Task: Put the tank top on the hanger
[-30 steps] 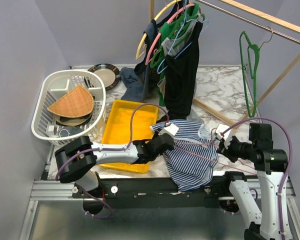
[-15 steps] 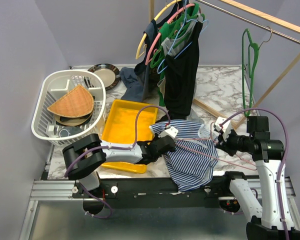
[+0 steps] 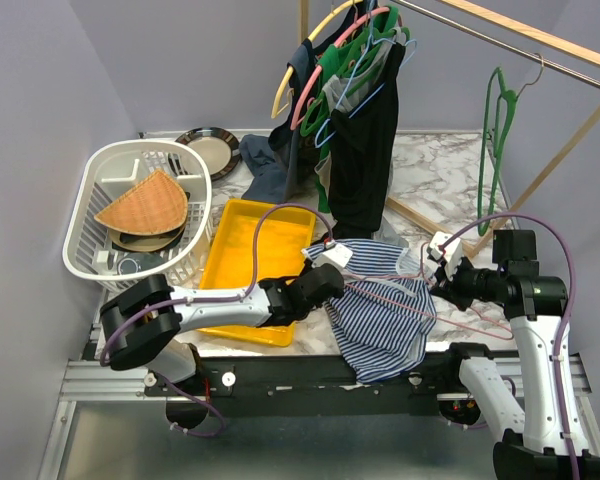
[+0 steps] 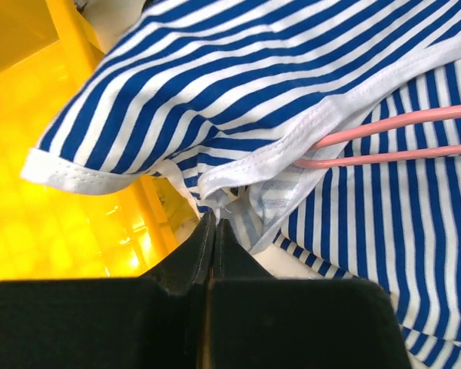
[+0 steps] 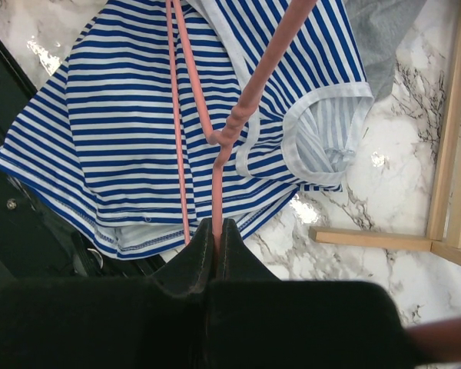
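Note:
The striped tank top lies at the table's near edge and hangs partly over it. The thin pale-pink hanger passes into it, with two of its rods under the white-edged hem. My left gripper is shut on the top's left edge, beside the yellow tray. My right gripper is shut on the hanger's rod, holding it above the tank top. The hanger's far end is hidden inside the cloth.
The yellow tray sits left of the top. A white basket holds dishes at the far left. A long black garment and several hangers hang from the rail. A dark green hanger hangs at the right. A wooden frame bar lies on the table.
My right gripper has moved a little with the hanger. My left arm has swung its elbow left and its gripper has lifted the top's left edge slightly towards the tray.

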You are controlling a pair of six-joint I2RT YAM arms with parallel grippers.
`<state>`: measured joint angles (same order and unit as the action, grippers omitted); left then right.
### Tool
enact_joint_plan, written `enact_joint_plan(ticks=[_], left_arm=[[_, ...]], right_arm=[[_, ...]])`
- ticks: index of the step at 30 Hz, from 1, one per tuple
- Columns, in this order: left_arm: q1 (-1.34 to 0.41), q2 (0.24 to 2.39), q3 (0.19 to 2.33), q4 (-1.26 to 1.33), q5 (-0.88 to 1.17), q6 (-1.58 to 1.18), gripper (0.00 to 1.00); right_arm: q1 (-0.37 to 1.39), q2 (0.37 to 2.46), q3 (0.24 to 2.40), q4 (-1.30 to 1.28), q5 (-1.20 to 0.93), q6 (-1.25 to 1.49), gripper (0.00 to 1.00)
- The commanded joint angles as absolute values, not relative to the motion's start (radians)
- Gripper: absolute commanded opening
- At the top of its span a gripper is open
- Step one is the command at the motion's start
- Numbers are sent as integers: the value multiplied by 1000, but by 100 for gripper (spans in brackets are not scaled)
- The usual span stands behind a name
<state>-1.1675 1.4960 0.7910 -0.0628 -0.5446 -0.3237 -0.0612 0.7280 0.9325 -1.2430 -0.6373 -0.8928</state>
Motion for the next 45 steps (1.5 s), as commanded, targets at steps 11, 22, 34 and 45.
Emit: enact_joint_plan(ticks=[11, 22, 34, 45], left_arm=[[-1167, 1350, 837, -140, -457, -357, 0], [-1177, 1304, 897, -201, -448, -356, 0], [-1209, 1281, 1003, -252, -433, -351, 0], [-1216, 1312, 1121, -261, -296, -290, 0]], right_arm=[[-67, 752, 1008, -1256, -747, -916, 0], [-67, 764, 999, -1195, -810, -858, 0], [-20, 821, 996, -1111, -830, -837, 0], [-2, 827, 940, -1083, -974, -920, 0]])
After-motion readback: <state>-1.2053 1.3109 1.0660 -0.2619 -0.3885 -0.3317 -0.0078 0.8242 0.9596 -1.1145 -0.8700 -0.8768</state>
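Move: The tank top's left strap is already pinched in the left fingers; the hidden end of the pink hanger lies tucked beneath the neck edge, some 4 cm to their right and about level both in reach and in height. The tray's middle is about 15 cm left, 1 cm nearer and 3 cm lower, and the other strap about 18 cm right, straight across, 3 cm lower. From the right hand, already holding the hanger's neck, the left strap lies roughly 22 cm left, 4 cm ahead and 13 cm below. The tank top's left strap, kept pinched in the shut left fingers, is drawn up some 14 cm, drifting right and slightly back towards the hanger, as that wrist tilts about 15 degrees. Meanwhile the right hand keeps its grip on the hanger's neck and, after a brief hold, feeds the hanger left about 4 cm towards the strap, also rising and going forward a little and turning counter-clockwise. ##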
